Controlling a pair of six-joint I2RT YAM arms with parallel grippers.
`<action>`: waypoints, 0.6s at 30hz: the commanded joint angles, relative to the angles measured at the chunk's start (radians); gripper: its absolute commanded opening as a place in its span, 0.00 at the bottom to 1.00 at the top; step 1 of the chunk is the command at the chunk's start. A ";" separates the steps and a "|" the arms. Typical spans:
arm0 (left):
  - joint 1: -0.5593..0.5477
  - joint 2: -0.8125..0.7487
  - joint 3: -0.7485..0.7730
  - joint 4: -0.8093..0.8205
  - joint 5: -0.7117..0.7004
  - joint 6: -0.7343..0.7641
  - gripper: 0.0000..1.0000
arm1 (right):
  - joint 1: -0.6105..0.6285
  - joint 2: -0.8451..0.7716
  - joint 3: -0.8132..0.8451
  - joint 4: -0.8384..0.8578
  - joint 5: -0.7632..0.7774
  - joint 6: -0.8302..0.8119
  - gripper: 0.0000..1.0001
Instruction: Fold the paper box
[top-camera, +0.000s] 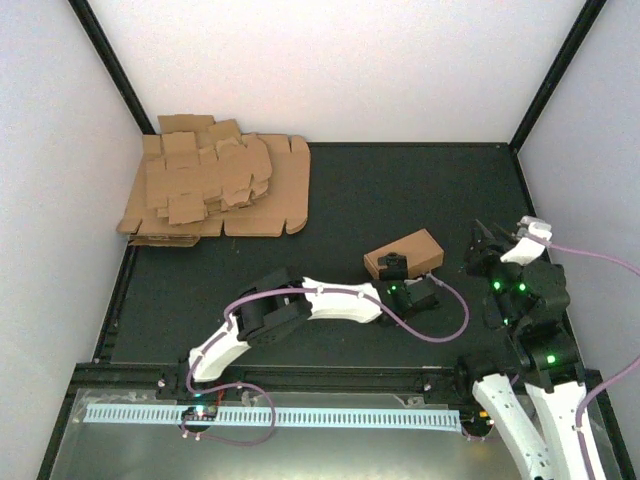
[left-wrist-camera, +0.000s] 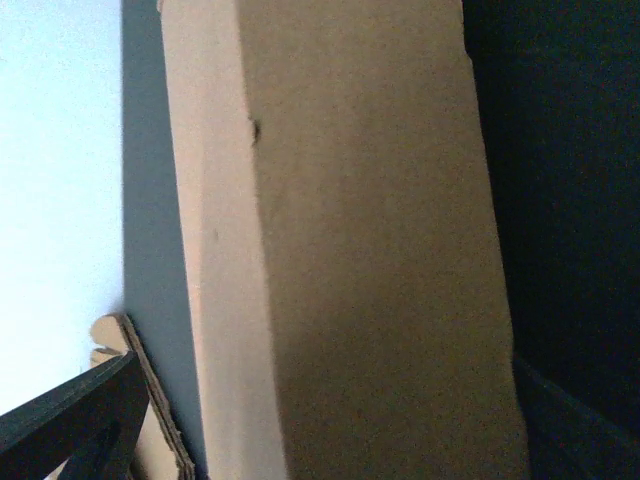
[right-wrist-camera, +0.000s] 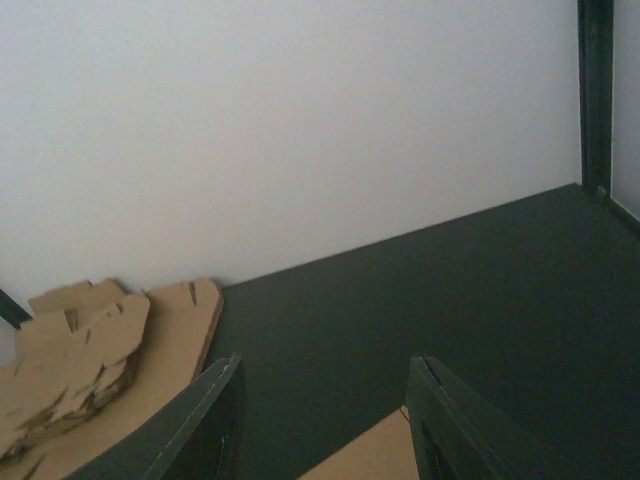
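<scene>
The paper box is a small oblong brown carton lying on the dark table right of centre. My left gripper is at the carton's near side with its jaws spread wide. In the left wrist view the box fills the frame between one finger at the lower left and a dark finger edge at the lower right, with a gap beside it. My right gripper is open and empty, raised to the right of the box. A corner of the box shows between the right gripper's fingers.
A thick pile of flat cardboard sheets lies at the back left against the wall; it also shows in the right wrist view. White walls and black frame posts bound the table. A slotted metal rail runs along the near edge.
</scene>
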 joint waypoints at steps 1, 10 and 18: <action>0.008 -0.115 0.022 -0.181 0.167 -0.127 0.99 | -0.005 0.074 0.041 -0.045 -0.048 -0.039 0.48; 0.022 -0.451 -0.224 -0.369 0.607 -0.337 0.99 | -0.005 0.229 0.063 -0.094 -0.249 -0.079 0.51; 0.194 -0.898 -0.553 -0.267 0.803 -0.589 0.99 | -0.003 0.401 0.046 -0.146 -0.528 -0.150 0.41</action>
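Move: The folded box lies just under the left hand's open fingers, its middle about 4 cm to that hand's right, 1 cm ahead and 3 cm below. From the raised right hand, the box's middle is roughly 10 cm ahead, 10 cm to the left and 31 cm down. The cardboard stack is well off, about 45 cm to the left hand's left, 19 cm farther out and 3 cm below. Already wide open around the box, the left hand's fingers come free of the box as that hand draws back and to its left, about 10 cm each way, rising some 7 cm and tipping steeply down. Meanwhile the right hand sinks and swings left and a little forward towards the box, its wrist pitching down and turning counter-clockwise, fingers still half open and touching nothing. ##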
